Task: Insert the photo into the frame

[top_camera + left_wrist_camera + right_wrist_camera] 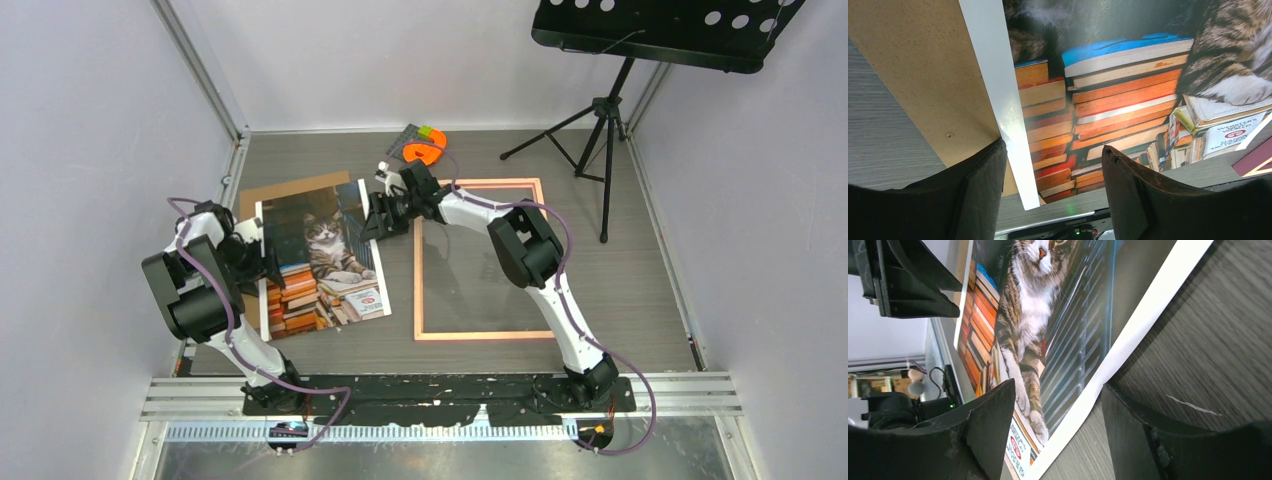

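The photo (322, 260), a cat on book stacks with a white border, lies on the table left of centre, partly over a brown backing board (288, 189). The pink frame (480, 258) lies flat to its right. My left gripper (268, 262) is open at the photo's left edge, its jaws astride the white border (1005, 100). My right gripper (378, 222) is open at the photo's right edge, with the border (1128, 340) between its jaws. The photo also fills the left wrist view (1128, 95) and shows in the right wrist view (1038, 325). Neither gripper grips it.
A black music stand (610, 130) stands at the back right. An orange object (424, 152) and a small colourful item (428, 132) lie at the back centre. Walls close in the left, back and right sides.
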Motion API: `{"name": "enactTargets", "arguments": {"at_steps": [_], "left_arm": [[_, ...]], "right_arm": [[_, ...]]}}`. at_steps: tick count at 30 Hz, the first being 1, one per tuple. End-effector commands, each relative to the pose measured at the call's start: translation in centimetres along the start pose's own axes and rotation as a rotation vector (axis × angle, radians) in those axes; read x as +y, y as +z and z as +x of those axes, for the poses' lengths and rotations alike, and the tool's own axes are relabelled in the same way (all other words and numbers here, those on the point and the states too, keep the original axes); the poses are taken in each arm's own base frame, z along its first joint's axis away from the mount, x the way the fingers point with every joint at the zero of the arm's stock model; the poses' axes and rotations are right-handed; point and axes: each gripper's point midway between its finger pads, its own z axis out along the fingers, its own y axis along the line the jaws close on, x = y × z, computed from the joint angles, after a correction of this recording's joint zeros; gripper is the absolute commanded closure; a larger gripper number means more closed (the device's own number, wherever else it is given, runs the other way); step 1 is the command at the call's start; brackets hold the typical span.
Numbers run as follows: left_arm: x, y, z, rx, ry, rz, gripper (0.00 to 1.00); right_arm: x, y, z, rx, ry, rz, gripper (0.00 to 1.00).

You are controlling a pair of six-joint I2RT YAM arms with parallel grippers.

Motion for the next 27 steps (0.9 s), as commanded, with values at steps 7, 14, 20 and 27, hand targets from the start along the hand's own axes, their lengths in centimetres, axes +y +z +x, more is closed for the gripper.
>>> {"name": "enactTargets", "arguments": {"at_steps": [7,14,20,27], "left_arm": [[-1.4,-0.1,0.0,-0.011,0.005,0.088,0.34],[-1.6,-0.1,0.0,-0.007,0.016,0.105,0.35],[-1.5,-0.2,0.0,-0.013,0.025,0.098,0.35],[-1.7,-0.2,0.0,-0.018,0.026,0.104,0.35]], "right_arm": [[1.7,1.4,1.8,0.023,0.085,-0.139,0.34],[2.4,0.4,0.4,-0.01,0.057,-0.15,0.44],[-1.1,-1.3,-0.2,-0.006,-0.044,0.097,0.56],[-3.8,-1.5,0.8,0.038,-0.054,0.24,0.61]]}}
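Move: The photo's middle lies about 10 cm to the right hand's left, 6 cm back and 2 cm below; its right border already runs between that hand's fingers. From the left hand, whose left fingertip is at the opposite border, the middle is some 10 cm right, 5 cm ahead and 2 cm down. The cardboard is centred about 5 cm right and 6 cm ahead of the left hand. The frame's middle is roughly 24 cm right of the right hand and 6 cm back. The photo's right border, already between the right hand's fingertips, is worked into their narrowing gap: that hand first tilts slightly and eases half a centimetre left and back, then reverses about 2 cm right, sinking and edging forward as its wrist tips back some 10 degrees. Its fingers close to roughly half their gap; the left hand keeps its fingertip at the left border, ending with a slight shift right. ##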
